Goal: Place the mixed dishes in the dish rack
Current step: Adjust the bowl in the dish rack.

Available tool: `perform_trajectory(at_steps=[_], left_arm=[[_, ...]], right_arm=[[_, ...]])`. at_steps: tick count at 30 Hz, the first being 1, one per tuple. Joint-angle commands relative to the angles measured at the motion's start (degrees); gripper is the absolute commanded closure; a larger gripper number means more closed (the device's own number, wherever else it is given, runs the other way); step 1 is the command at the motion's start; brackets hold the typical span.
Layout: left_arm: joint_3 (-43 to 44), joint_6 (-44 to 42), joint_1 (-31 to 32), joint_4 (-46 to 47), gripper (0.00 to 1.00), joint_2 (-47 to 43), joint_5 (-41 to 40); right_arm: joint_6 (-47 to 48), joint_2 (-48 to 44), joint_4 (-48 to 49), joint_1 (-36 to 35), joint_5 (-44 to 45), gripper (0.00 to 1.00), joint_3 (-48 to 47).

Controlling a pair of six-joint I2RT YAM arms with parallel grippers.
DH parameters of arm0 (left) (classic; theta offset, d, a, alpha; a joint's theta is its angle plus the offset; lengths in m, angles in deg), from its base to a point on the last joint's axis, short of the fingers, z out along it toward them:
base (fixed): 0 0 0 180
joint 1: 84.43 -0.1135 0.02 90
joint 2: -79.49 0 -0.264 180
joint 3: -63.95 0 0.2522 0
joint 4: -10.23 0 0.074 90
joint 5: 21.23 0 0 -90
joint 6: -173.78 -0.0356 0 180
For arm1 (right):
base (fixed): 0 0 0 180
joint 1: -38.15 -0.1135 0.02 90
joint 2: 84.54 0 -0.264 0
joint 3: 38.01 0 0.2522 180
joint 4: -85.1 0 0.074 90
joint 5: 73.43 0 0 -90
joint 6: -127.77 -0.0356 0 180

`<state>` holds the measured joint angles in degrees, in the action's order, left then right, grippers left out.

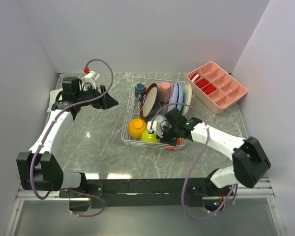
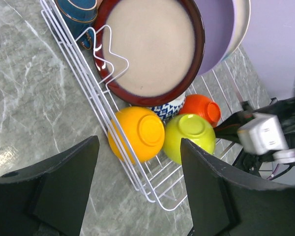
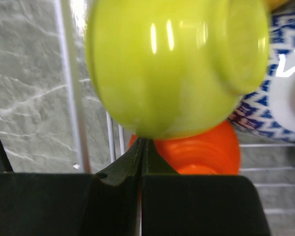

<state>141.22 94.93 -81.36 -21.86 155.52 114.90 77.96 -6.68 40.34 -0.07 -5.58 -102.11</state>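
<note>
The white wire dish rack (image 1: 129,135) stands mid-table and holds the mixed dishes. An orange-yellow bowl (image 1: 136,128), a lime bowl (image 1: 150,136) and a red-orange bowl (image 2: 202,109) lie at its near end. Behind them stand a dark-red-rimmed plate (image 1: 150,101), lavender and cream plates (image 1: 178,96), a navy cup (image 1: 140,90) and a pink cup (image 1: 164,89). My right gripper (image 3: 142,145) is shut inside the rack, its tips against the lime bowl's (image 3: 172,64) lower edge, the red-orange bowl (image 3: 201,152) just behind. My left gripper (image 1: 108,101) hangs open left of the rack, holding nothing.
A pink compartment tray (image 1: 238,96) with red pieces sits at the back right. A blue-and-white patterned bowl (image 3: 280,98) lies beside the lime one. Bare marble table (image 1: 93,142) stretches left of the rack. White walls close in on three sides.
</note>
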Motion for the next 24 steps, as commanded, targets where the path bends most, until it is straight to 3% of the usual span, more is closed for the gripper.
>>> perform_trajectory(at_steps=[1, 9, 16, 21, 24], left_arm=[[2.3, -1.5, 0.1, 0.7, 0.27, 0.6, 0.2], [5.1, -2.7, 0.2, -1.1, 0.27, 2.1, 0.2], [6.5, -2.9, 0.2, -1.4, 0.27, 3.3, 1.0], [6.6, -3.9, 0.7, -1.2, 0.28, 4.0, 0.5], [5.6, -4.8, 1.8, -1.2, 0.31, 3.6, -0.4]], right_arm=[[0.1, 4.0, -0.8, -2.4, -1.8, 1.00, 0.5], [2.2, 4.1, -6.1, -2.9, -0.9, 1.00, -3.3], [5.8, -3.0, -18.6, 5.2, -4.7, 1.00, -9.1], [-0.4, -1.2, -11.9, 8.5, -3.1, 0.96, -13.6], [-3.3, 2.5, -6.8, 8.6, -2.3, 0.99, -15.1]])
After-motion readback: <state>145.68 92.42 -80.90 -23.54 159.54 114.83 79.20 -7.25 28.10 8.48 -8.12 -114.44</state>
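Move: The lime bowl's middle lies about 4 cm to the right hand's left, 1 cm ahead and 1 cm below, its right flank at the shut fingertips. The orange bowl sits some 4 cm to that hand's right, level with it and 3 cm lower. The blue-patterned bowl is about 7 cm ahead and 2 cm left, the yellow bowl 10 cm left and 5 cm ahead. From the left hand, the lime bowl is roughly 15 cm right, 12 cm back and 17 cm below. Shut fingertips already against the lime bowl's right flank, the right hand sinks about 1.5 cm with a slight nudge left and lingers there. Then it comes free, drawing off to the right and rising some 7 cm, swinging forward about 4 cm on the way up, to hang above the orange bowl with its fingers still closed. ##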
